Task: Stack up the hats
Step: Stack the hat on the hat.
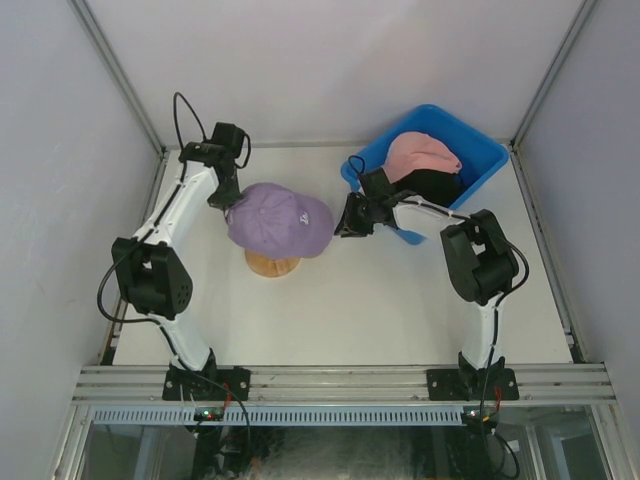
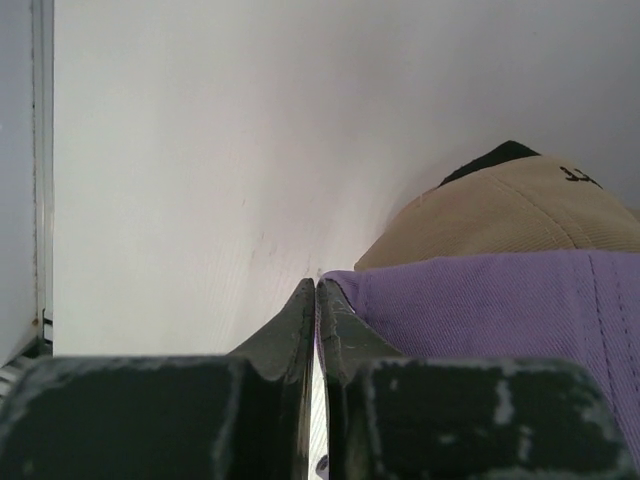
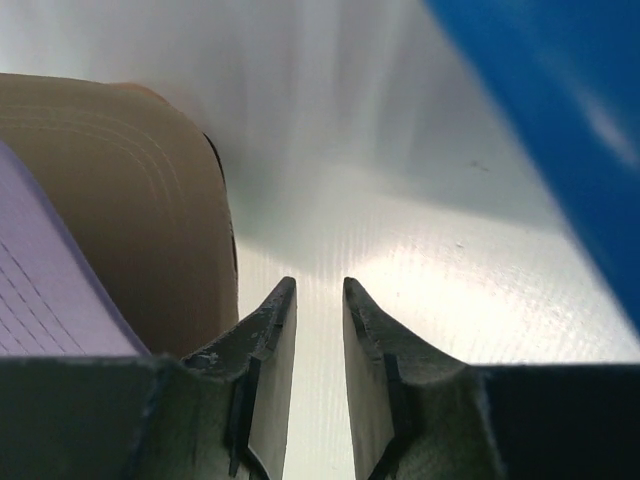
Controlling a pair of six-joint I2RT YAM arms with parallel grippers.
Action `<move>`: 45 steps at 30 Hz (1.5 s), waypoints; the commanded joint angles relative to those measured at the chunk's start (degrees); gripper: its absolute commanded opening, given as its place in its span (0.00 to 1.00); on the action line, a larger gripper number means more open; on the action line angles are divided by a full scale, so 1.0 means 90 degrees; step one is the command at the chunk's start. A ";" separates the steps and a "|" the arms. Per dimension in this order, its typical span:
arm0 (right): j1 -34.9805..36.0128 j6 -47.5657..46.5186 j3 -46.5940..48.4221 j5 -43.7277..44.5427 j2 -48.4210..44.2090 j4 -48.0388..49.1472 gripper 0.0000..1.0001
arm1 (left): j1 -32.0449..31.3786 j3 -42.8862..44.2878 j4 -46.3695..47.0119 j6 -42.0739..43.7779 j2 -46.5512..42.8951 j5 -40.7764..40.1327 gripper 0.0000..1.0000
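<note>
A purple hat sits on top of a tan hat over the wooden stand. My left gripper is at the purple hat's left edge. In the left wrist view its fingers stand almost together with only a hairline slit, and the purple hat lies against the right finger's outer side. My right gripper is just off the brim's right end. Its jaws are a little apart and empty over the table, with the tan hat to their left. A pink hat and a black hat lie in the bin.
The blue plastic bin stands at the back right, right behind my right gripper, and its wall fills the right wrist view's upper right. White enclosure walls close in the table at the back and both sides.
</note>
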 commanded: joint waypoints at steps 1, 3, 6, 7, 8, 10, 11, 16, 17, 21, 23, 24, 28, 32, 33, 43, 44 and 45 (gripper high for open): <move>-0.0131 -0.0164 -0.0064 0.0361 -0.0500 -0.0179 0.25 | -0.0092 -0.0045 -0.0448 -0.0114 -0.0441 0.0146 0.11; -0.0134 -0.0189 -0.0057 0.0407 -0.0569 -0.0198 0.25 | -0.0089 0.0028 -0.0514 -0.0115 -0.0514 0.0123 0.14; -0.0141 -0.0196 -0.0061 0.0468 -0.0659 -0.0211 0.25 | -0.0068 0.0092 -0.0581 -0.0133 -0.0630 0.0112 0.21; -0.0141 -0.0196 -0.0060 0.0479 -0.0686 -0.0218 0.25 | -0.0054 0.0094 -0.0589 -0.0134 -0.0672 0.0117 0.25; -0.0135 -0.0199 -0.0059 0.0494 -0.0708 -0.0220 0.25 | -0.0041 0.0099 -0.0601 -0.0139 -0.0716 0.0126 0.26; -0.0143 -0.0185 -0.0053 0.0505 -0.0738 -0.0209 0.25 | 0.0004 0.0104 -0.0640 -0.0144 -0.0797 0.0171 0.30; -0.0135 -0.0184 -0.0062 0.0511 -0.0751 -0.0209 0.25 | 0.0028 0.0101 -0.0649 -0.0144 -0.0839 0.0221 0.31; -0.0082 -0.0154 -0.0058 0.0590 -0.0798 -0.0230 0.25 | 0.0145 0.0123 -0.0735 -0.0127 -0.0999 0.0375 0.32; -0.0077 -0.0149 -0.0056 0.0606 -0.0807 -0.0237 0.25 | 0.0157 0.0121 -0.0748 -0.0117 -0.1025 0.0410 0.32; -0.0029 -0.0155 -0.0060 0.0707 -0.0884 -0.0291 0.25 | 0.0234 0.0104 -0.0789 -0.0115 -0.1139 0.0520 0.33; -0.0017 -0.0164 -0.0060 0.0744 -0.0923 -0.0302 0.25 | 0.0285 0.0095 -0.0785 -0.0131 -0.1195 0.0581 0.33; -0.0008 -0.0164 -0.0064 0.0769 -0.0945 -0.0311 0.25 | 0.0309 0.0094 -0.0789 -0.0134 -0.1232 0.0594 0.33; 0.0031 -0.0184 -0.0060 0.0865 -0.1077 -0.0320 0.25 | 0.0391 0.0103 -0.0795 -0.0161 -0.1369 0.0708 0.33; 0.0078 -0.0230 -0.0055 0.0934 -0.1194 -0.0324 0.26 | 0.0461 0.0137 -0.0789 -0.0191 -0.1475 0.0841 0.33; 0.0088 -0.0242 -0.0055 0.0952 -0.1223 -0.0334 0.26 | 0.0469 0.0151 -0.0799 -0.0197 -0.1499 0.0868 0.33; 0.0206 -0.0478 0.0138 0.1220 -0.1583 -0.0565 0.26 | 0.0504 0.0453 -0.0880 -0.0321 -0.1690 0.0998 0.34; 0.0221 -0.0513 0.0183 0.1253 -0.1622 -0.0611 0.27 | 0.0512 0.0510 -0.0899 -0.0339 -0.1710 0.1010 0.34; 0.0227 -0.0549 0.0230 0.1287 -0.1685 -0.0652 0.28 | 0.0510 0.0583 -0.0913 -0.0367 -0.1728 0.1010 0.34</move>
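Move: The purple hat's middle is about 9 cm right of the left hand, 3 cm back and slightly below; its rear strap lies at those fingertips. From the right hand the hat is some 14 cm left, 2 cm ahead and 8 cm higher. The wooden stand is roughly 15 cm left of the right hand and 2 cm back; the blue box is about 18 cm right and 14 cm ahead of that hand. The left fingers open off the purple hat's strap, drawing up and back; right hand rises about 6 cm. ##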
